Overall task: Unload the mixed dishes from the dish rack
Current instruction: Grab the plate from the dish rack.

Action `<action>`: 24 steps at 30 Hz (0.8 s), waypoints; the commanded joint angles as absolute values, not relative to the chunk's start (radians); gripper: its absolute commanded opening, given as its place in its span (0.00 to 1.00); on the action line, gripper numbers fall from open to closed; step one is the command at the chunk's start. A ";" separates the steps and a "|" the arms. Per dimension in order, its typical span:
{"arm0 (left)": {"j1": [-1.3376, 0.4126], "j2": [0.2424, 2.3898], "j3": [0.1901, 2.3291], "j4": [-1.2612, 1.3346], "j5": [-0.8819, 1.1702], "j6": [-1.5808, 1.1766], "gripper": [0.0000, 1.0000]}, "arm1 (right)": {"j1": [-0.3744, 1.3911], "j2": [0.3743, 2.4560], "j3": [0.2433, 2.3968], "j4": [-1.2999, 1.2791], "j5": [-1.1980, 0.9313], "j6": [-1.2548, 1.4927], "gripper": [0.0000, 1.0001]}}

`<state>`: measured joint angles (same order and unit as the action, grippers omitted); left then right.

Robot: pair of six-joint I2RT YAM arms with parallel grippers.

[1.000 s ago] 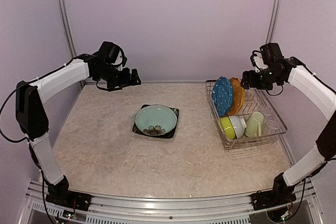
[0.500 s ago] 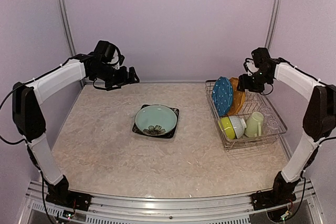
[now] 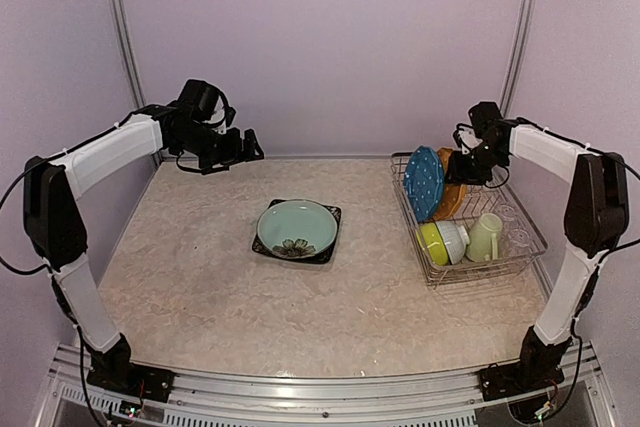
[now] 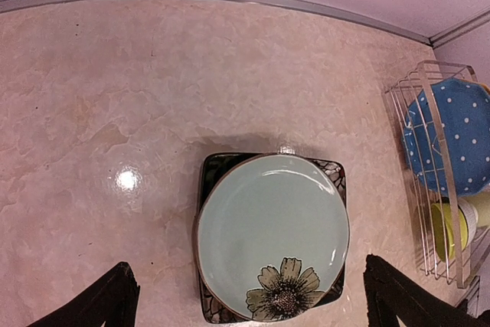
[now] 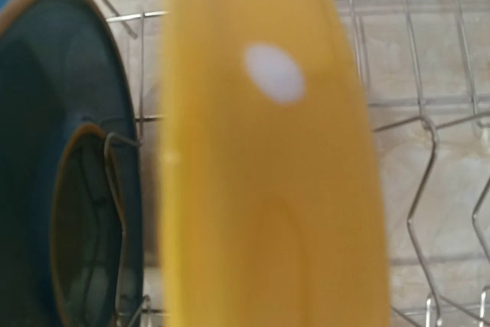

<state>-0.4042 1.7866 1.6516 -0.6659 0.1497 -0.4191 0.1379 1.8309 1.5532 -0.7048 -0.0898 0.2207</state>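
Observation:
The dish rack (image 3: 528,247) stands at the right. The blue white-dotted plate (image 3: 424,182) and the orange plate (image 3: 456,192) stand upright in it, in front of them the lime bowl (image 3: 431,243), the white bowl (image 3: 456,238) and the pale green mug (image 3: 485,237). My right gripper (image 3: 461,163) sits at the orange plate's top edge. In the right wrist view the orange plate (image 5: 268,174) fills the middle of the frame and hides the fingers. The pale green flowered plate (image 3: 297,228) lies on the black square plate (image 3: 262,245) mid-table. High at the back left, my left gripper (image 3: 252,147) is open and holds nothing.
In the left wrist view the flowered plate (image 4: 272,235) lies far below between the fingertips (image 4: 115,300), with the rack's wire (image 4: 417,89) and the blue plate (image 4: 452,143) at the right edge. Rack wires (image 5: 421,135) run behind the orange plate. Walls enclose the table's back and sides.
My right arm has swung left and down onto the orange plate's top edge, its jaws narrowing. The left gripper has shifted only slightly. The dishes have not moved.

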 commanded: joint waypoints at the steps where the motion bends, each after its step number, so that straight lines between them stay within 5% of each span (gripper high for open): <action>1: -0.397 1.770 1.641 -0.664 0.147 -0.416 0.99 | 0.129 1.819 1.574 -0.690 -0.092 0.215 0.39; 15: -0.398 1.791 1.655 -0.657 0.167 -0.419 0.99 | 0.129 1.776 1.646 -0.741 -0.068 0.208 0.07; 24: -0.398 1.796 1.657 -0.658 0.151 -0.422 0.99 | 0.130 1.733 1.746 -0.792 -0.012 0.211 0.01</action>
<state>-0.4042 1.7870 1.6512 -0.6651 0.1532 -0.4194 0.1341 1.8256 1.6527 -0.8261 -0.0334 0.2211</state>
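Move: The orange plate stands on edge in the rack between the right fingers, its middle about 7 cm below that hand, 3 cm back and 1 cm left. From the same hand, the blue plate is some 7 cm left and 3 cm back, the bowls 15 cm back and 3 cm left, the green mug 14 cm back and 5 cm right. From the left hand, the orange plate lies about 41 cm right, level ahead, 13 cm lower. The right fingers close on the orange plate's rim, then lift about 2.5 cm, drifting 1 cm right. ##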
